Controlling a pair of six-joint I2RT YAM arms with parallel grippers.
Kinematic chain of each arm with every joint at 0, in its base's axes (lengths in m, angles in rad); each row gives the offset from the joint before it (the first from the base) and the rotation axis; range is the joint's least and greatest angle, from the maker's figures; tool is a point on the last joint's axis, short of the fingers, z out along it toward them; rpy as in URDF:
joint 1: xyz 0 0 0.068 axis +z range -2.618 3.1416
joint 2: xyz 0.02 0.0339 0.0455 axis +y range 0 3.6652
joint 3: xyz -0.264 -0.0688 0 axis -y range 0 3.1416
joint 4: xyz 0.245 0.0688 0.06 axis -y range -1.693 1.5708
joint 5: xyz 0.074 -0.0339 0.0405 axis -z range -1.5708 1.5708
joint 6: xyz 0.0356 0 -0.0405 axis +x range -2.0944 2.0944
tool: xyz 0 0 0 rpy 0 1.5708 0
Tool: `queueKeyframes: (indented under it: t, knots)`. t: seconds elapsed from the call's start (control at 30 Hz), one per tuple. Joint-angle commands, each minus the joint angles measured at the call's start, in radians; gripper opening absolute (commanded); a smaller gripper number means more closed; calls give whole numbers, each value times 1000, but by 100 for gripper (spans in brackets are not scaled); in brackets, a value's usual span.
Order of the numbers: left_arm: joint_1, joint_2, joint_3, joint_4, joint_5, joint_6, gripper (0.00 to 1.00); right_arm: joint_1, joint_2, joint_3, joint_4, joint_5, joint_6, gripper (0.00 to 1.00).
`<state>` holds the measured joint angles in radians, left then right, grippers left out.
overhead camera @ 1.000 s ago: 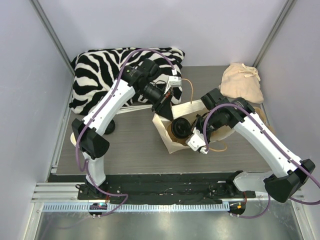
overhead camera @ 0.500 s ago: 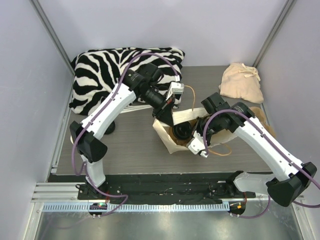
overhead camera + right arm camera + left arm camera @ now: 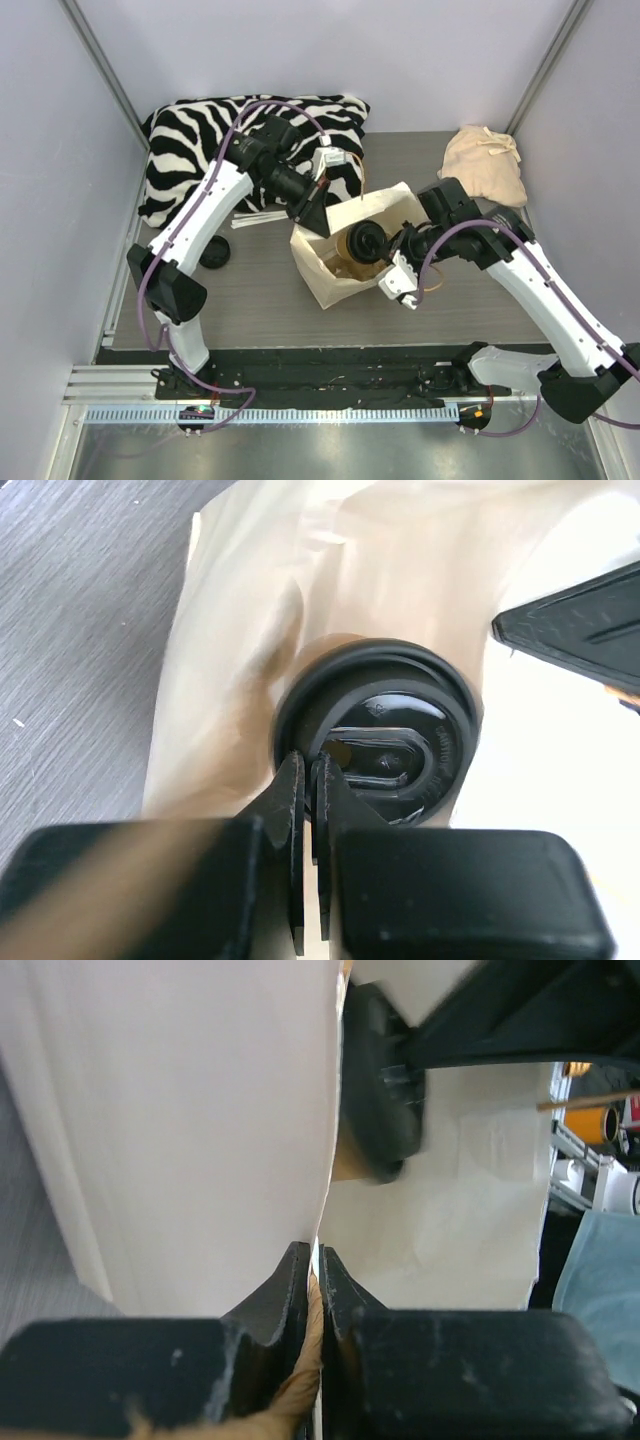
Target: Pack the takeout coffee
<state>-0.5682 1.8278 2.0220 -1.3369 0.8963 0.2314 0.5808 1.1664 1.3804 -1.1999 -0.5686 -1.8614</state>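
Observation:
The takeout coffee (image 3: 362, 240), a brown paper cup with a black lid, lies on its side inside the mouth of a white paper bag (image 3: 320, 275) on the table. My right gripper (image 3: 385, 245) is shut on the lid's rim; in the right wrist view its tips (image 3: 312, 765) pinch the edge of the lidded cup (image 3: 400, 730), with the bag (image 3: 240, 630) around it. My left gripper (image 3: 318, 215) is shut on the bag's upper edge and its twine handle, holding the mouth up. The left wrist view shows those jaws (image 3: 318, 1255) closed on the bag (image 3: 180, 1110), with the cup (image 3: 375, 1100) beyond.
A zebra-striped cushion (image 3: 200, 150) lies at the back left and a beige cloth pouch (image 3: 485, 165) at the back right. A flat black lid (image 3: 213, 255) and some white sticks (image 3: 255, 218) lie left of the bag. Walls close in both sides.
The bag has slid left and its mouth now stands taller and wider. My left gripper drew back left with the edge, and my right gripper rose a little with the cup at the bag's mouth.

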Motion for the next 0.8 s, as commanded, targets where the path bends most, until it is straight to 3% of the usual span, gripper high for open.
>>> queueKeyframes:
  t: [0.0, 0.3, 0.47, 0.77]
  knots:
    - [83, 2, 33, 25, -30, -95, 6, -4, -83, 39, 88, -24, 28, 1]
    - [137, 18, 73, 24, -117, -70, 4, -4, -105, 29, 284, 131, 138, 1]
    - [146, 4, 60, 116, -187, -127, 5, -4, -102, 52, 511, 191, 278, 1]
    - [151, 68, 131, 286, -272, -284, 7, -4, -103, 144, 666, 82, 508, 1]
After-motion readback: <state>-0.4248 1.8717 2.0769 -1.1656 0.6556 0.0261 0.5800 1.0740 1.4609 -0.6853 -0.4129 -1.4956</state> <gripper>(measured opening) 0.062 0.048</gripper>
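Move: The right gripper still grips the coffee cup by its lid rim; the cup's middle is about 5 cm left, 1 cm ahead and 5 cm below that hand. The bag's middle lies roughly 7 cm left and 11 cm below it. The left gripper still pinches the bag's rim, with the cup about 9 cm right, 2 cm back and 5 cm below. From the left hand, the white straws are some 18 cm left, 4 cm ahead, and the loose black lid 32 cm left, 6 cm back, both about 22 cm below. Lift the right gripper about 15 cm, easing it forward on the way, to draw the coffee cup up out of the bag's mouth; keep the pinch on the lid rim and swing the fingers up towards level. Meanwhile bring the left gripper forward some 10 cm and a little left, turning counter-clockwise, still gripping the bag's rim so the mouth follows. ##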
